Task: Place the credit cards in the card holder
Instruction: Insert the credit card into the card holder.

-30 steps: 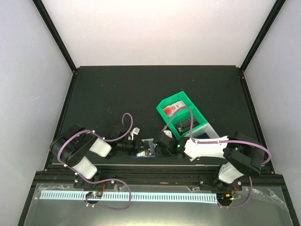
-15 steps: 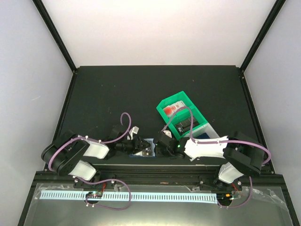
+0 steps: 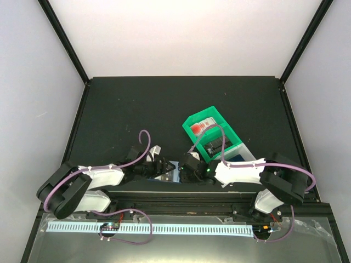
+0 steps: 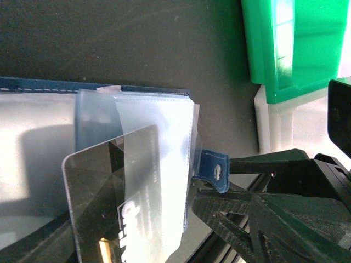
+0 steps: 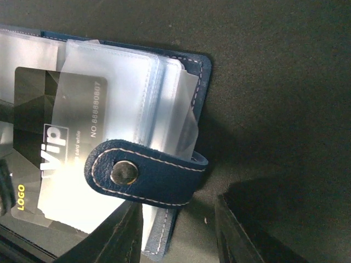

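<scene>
The navy card holder (image 3: 174, 175) lies open at the table's near edge. Its clear sleeves (image 4: 159, 126) and snap strap (image 5: 148, 175) show in both wrist views. A glossy credit card (image 4: 93, 192), dark here with "Vip" print (image 5: 33, 109), sits partly inside a sleeve and is raised off the table. My left gripper (image 3: 160, 170) holds the card's outer end, with its own fingers hidden behind the card. My right gripper (image 5: 178, 211) is open, with its fingers (image 4: 258, 219) on either side of the holder's edge by the strap.
A green bin (image 3: 192, 119) with red-and-white items stands just behind the right gripper. A white bin (image 3: 239, 149) adjoins it, and both show in the left wrist view (image 4: 285, 49). A black rail (image 3: 175, 193) runs right beside the holder.
My left arm has lowered and stretched out, and its gripper has moved slightly right towards the holder with the card. The right arm has stayed still.
</scene>
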### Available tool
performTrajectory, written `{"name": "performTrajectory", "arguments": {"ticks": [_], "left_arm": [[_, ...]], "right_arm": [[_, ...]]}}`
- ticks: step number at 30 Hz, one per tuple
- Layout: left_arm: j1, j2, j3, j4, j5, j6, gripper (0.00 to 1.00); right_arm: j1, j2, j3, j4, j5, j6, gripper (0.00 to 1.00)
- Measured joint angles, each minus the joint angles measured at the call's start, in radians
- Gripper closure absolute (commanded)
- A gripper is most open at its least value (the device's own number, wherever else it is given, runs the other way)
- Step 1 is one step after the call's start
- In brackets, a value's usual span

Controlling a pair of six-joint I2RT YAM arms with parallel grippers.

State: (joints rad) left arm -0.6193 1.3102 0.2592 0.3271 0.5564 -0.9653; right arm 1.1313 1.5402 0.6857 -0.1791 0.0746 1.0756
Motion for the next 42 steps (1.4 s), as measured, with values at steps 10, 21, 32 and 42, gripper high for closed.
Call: {"name": "performTrajectory", "arguments": {"ticks": [10, 21, 32, 42], "left_arm": [[-0.039, -0.072, 0.071, -0.211, -0.085, 0.072, 0.05], [-0.124, -0.159, 0.153, -0.515, -0.270, 0.101, 0.01], [-0.133, -0.190, 0.200, -0.702, -0.374, 0.164, 0.01], [-0.134, -0.252, 0.232, -0.830, -0.488, 0.187, 0.01]], "right_arm": [[-0.001, 0.005, 0.000, 0.020, -0.029, -0.033, 0.61], [-0.001, 0.000, -0.017, 0.053, -0.053, -0.077, 0.61], [-0.001, -0.010, -0.030, 0.066, -0.056, -0.083, 0.60], [-0.001, -0.010, -0.030, 0.066, -0.059, -0.094, 0.60]]}}
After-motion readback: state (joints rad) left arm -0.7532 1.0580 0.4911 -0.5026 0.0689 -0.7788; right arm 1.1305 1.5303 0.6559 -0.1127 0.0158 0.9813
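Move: The credit card, partly in its pocket, lies just beneath the open left fingers: its middle is about 2 cm back, 1 cm left and 3 cm below. The holder's strap is some 5 cm right and 1 cm back, 2 cm lower; the green box is about 15 cm ahead and 19 cm right, 2 cm below. From the right hand the card is roughly 7 cm left and 1 cm ahead, about 1 cm lower. The left hand opens wider and sweeps some 6 cm left, tilting about 30 degrees to point more steeply down. ##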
